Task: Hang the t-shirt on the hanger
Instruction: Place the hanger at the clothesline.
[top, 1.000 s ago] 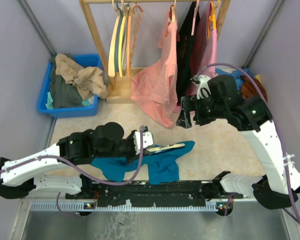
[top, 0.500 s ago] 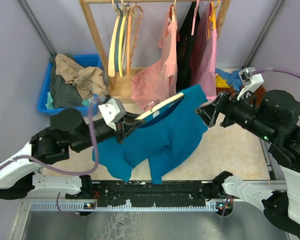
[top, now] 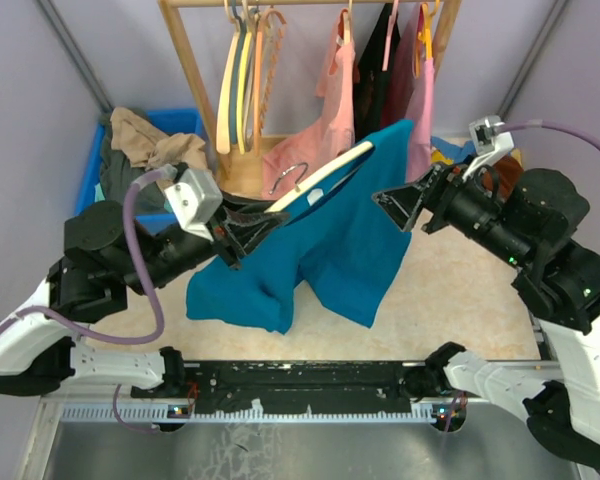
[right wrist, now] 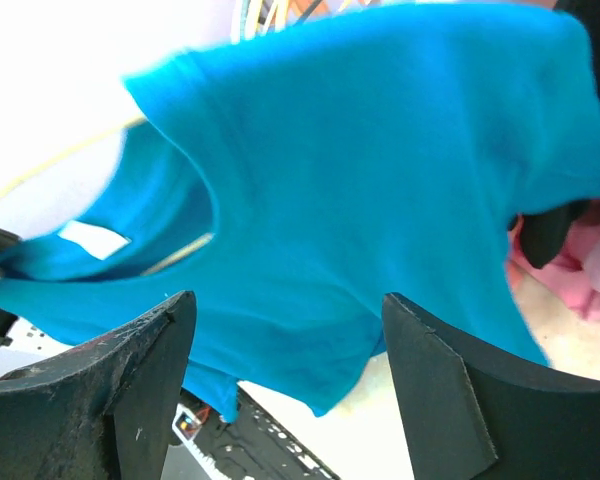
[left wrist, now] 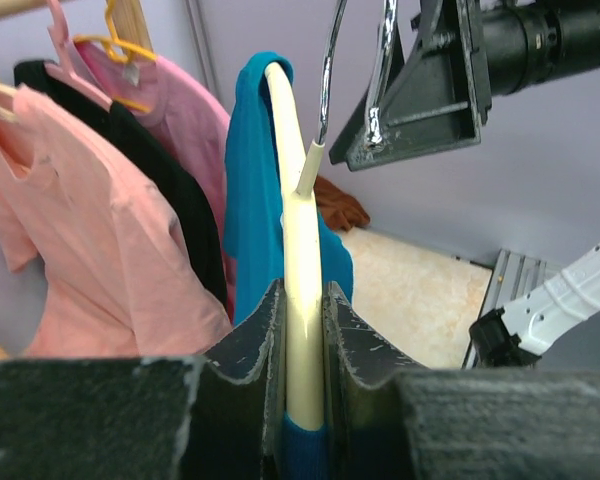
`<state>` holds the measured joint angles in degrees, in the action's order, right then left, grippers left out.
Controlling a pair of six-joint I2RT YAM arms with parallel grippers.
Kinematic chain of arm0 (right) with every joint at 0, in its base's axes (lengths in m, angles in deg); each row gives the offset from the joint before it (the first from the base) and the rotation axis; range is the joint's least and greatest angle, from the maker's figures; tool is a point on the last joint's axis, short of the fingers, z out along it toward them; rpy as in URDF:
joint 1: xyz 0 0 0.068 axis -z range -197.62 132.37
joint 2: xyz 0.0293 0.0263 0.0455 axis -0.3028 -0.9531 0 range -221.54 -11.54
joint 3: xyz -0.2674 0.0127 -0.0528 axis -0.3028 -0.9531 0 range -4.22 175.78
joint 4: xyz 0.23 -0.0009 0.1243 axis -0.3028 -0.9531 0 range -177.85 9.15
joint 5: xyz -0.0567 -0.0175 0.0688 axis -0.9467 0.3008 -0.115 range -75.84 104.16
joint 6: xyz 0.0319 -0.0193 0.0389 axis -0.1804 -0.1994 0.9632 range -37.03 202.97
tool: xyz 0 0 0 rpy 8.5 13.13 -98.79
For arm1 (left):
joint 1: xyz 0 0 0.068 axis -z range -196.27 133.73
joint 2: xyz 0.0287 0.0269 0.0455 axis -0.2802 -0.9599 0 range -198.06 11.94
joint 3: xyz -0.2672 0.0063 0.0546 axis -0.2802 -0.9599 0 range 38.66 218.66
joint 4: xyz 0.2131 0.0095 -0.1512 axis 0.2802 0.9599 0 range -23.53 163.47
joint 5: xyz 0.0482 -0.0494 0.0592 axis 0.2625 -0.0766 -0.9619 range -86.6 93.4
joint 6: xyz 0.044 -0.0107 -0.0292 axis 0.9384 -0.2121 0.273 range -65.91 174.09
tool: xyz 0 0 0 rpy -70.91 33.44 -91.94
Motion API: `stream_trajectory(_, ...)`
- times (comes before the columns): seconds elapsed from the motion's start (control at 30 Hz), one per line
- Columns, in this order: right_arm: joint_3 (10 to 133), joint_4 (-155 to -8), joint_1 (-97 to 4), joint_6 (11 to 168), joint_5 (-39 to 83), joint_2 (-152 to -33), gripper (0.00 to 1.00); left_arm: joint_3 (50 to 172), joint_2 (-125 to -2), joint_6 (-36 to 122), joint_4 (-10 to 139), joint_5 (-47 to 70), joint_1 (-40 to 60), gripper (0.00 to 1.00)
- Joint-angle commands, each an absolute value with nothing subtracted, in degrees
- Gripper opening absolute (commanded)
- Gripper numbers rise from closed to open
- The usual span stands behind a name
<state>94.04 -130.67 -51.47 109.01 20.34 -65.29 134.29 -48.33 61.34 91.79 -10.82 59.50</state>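
The teal t-shirt point(top: 330, 240) hangs in the air, draped over the right end of the cream hanger point(top: 325, 172). Its left side sags toward the table. My left gripper point(top: 242, 232) is shut on the hanger's left arm point(left wrist: 302, 240), with teal cloth point(left wrist: 250, 170) over the far end and the metal hook point(left wrist: 330, 70) rising above. My right gripper point(top: 402, 208) is open just right of the shirt's raised shoulder. In the right wrist view its fingers point(right wrist: 150, 350) frame the shirt point(right wrist: 380, 180), with nothing between them.
A wooden rack point(top: 195, 80) at the back carries spare hangers point(top: 242, 80), pink shirts point(top: 325, 130) and a black garment point(top: 375, 90). A blue bin point(top: 88, 190) of clothes sits at the back left. More clothes point(top: 442, 155) lie at the back right behind the right arm.
The left gripper lifted the hanger and shirt off the table, up toward the rack. The right arm swung out right, then came in toward the shirt's raised shoulder.
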Motion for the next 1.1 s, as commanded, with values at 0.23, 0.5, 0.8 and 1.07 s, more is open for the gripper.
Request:
stream_trajectory(0.23, 85.79, -115.39, -51.28, 113.1, 25.63, -63.26, 0.67, 131.37, -47.25, 56.8, 90.38, -13.39, 59.68, 0.0)
stream_trajectory(0.5, 81.85, -114.27, -51.29, 113.17, 21.37, -62.58, 0.55, 130.82, -47.51, 55.46, 90.5, -12.34, 59.68, 0.0)
stream_trajectory(0.8, 82.35, -113.73, -51.29, 113.52, 20.45, -64.88, 0.51, 130.62, -48.07, 55.05, 91.38, -11.86, 59.69, 0.0)
stream_trajectory(1.07, 82.07, -113.0, -52.88, 113.43, 19.88, -65.93, 0.3, 130.63, -49.17, 54.97, 91.77, -11.75, 59.67, 0.0)
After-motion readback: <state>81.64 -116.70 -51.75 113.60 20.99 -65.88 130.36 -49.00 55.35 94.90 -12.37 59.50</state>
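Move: Ahead of the open right hand, about 8 cm out, 2 cm left and 4 cm above, is the t-shirt's free shoulder, draped over the far end of the hanger. The hanger hook stands some 21 cm left of that hand and 3 cm farther out; a black garment hangs about 25 cm ahead and 5 cm left. From the left hand, which grips the hanger, the shoulder lies roughly 14 cm ahead, 24 cm right and 7 cm up. Swinging left first, then reaching forward and sinking, the right hand goes some 5 cm towards the t-shirt's free shoulder while its wide-open fingers close about halfway over the cloth near the hanger's end. Still gripping the hanger, the left hand lowers about 5 cm, most of it early, and tips the far end downward towards the right hand. ##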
